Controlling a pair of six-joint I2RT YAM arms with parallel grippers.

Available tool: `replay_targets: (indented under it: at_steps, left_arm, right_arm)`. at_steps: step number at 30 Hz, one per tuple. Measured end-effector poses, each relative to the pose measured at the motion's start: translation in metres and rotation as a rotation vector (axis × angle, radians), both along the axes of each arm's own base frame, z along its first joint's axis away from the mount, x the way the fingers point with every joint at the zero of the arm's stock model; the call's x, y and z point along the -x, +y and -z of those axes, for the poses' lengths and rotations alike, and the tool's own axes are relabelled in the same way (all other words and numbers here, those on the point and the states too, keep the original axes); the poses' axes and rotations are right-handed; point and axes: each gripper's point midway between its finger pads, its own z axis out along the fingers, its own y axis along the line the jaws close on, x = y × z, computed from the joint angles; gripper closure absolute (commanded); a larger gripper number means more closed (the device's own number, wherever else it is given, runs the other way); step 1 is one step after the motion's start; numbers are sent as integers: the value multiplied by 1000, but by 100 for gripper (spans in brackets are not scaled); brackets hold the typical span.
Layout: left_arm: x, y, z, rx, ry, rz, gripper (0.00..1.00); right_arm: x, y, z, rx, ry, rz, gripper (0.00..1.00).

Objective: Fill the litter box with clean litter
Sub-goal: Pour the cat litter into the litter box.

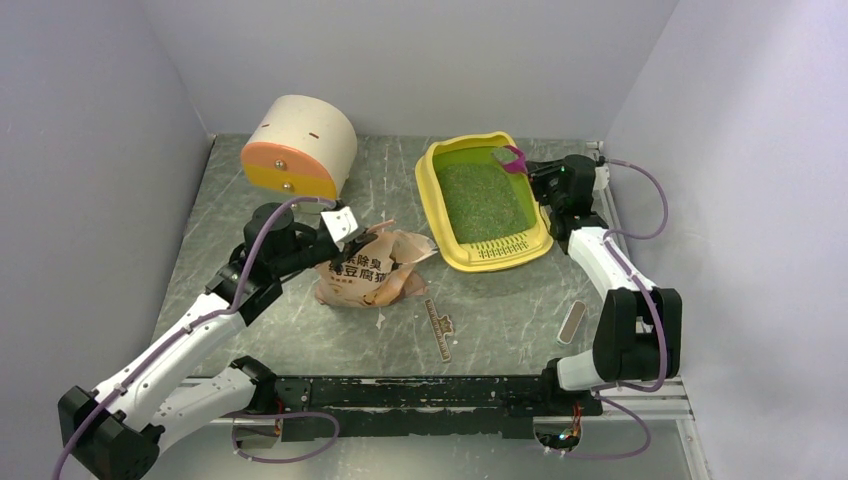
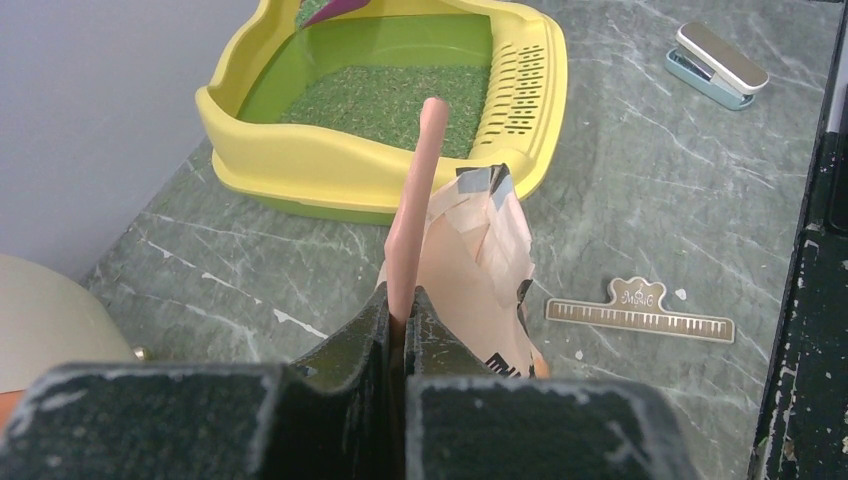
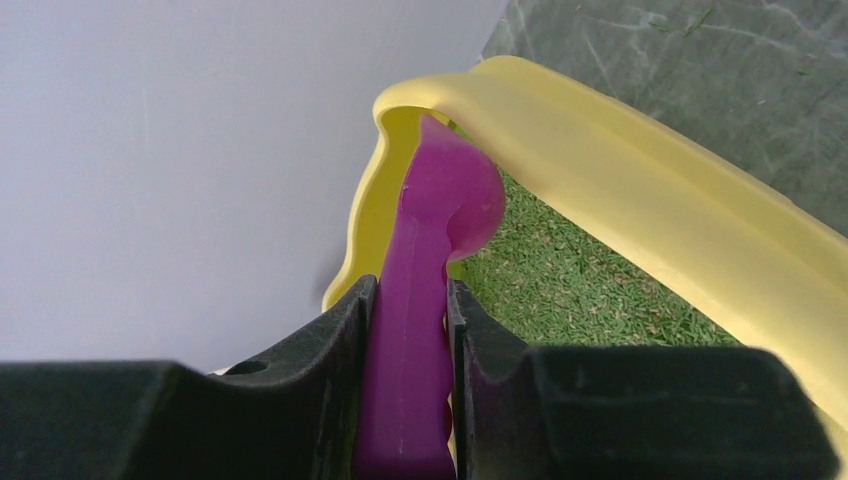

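Observation:
The yellow litter box [image 1: 440,215] sits at the back right, with a layer of greenish clean litter [image 1: 482,200] in its pan. My right gripper [image 1: 535,170] is at the box's far right corner, shut on the handle of a magenta scoop [image 3: 430,230] whose bowl hangs over the rim [image 3: 640,190] above the litter [image 3: 580,290]. The pink printed bag [image 1: 370,270] lies crumpled in the middle of the table. My left gripper [image 2: 405,310] is shut on a thin folded edge of that bag [image 2: 415,200], which points toward the box [image 2: 300,165].
A cream-and-orange cylindrical container [image 1: 300,145] lies at the back left, behind the left arm. A brown ruler-shaped clip [image 1: 438,328] and a small stapler-like item [image 1: 573,322] lie on the table toward the front. Walls close in at the left, back and right.

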Motion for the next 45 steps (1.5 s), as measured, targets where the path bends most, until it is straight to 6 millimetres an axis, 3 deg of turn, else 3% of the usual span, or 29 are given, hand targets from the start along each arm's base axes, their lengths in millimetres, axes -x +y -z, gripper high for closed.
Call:
replay_targets:
  at_steps: [19, 24, 35, 45]
  left_arm:
    - [4, 0, 3, 6, 10, 8, 95]
    - [4, 0, 4, 3, 8, 9, 95]
    - [3, -1, 6, -3, 8, 14, 95]
    - [3, -1, 8, -12, 4, 20, 95]
  right_arm:
    - [4, 11, 2, 121, 37, -7, 100]
    - [13, 13, 6, 164, 65, -46, 100]
    - [87, 11, -13, 272, 63, -130, 100]
    - [150, 32, 17, 266, 157, -311, 100]
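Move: The middle of the litter box lies about 8 cm left of the right hand, some 2 cm back and 14 cm below; its near-end grating is roughly 6 cm left and 13 cm back. The litter bag stands about 40 cm left and 20 cm back, the stapler about 9 cm right and 31 cm back. From the left hand, the box middle is about 31 cm right, 19 cm ahead and 20 cm lower. Almost in place at first, rolling left side down, the right hand holds the already tipped scoop over the far end of the litter box, then draws back about 15 cm with a small drift left, taking the bowl towards the near-end grating. The roll reaches some 15 degrees as the hand swings about as much counter-clockwise; the fingers keep their grip on the handle. ##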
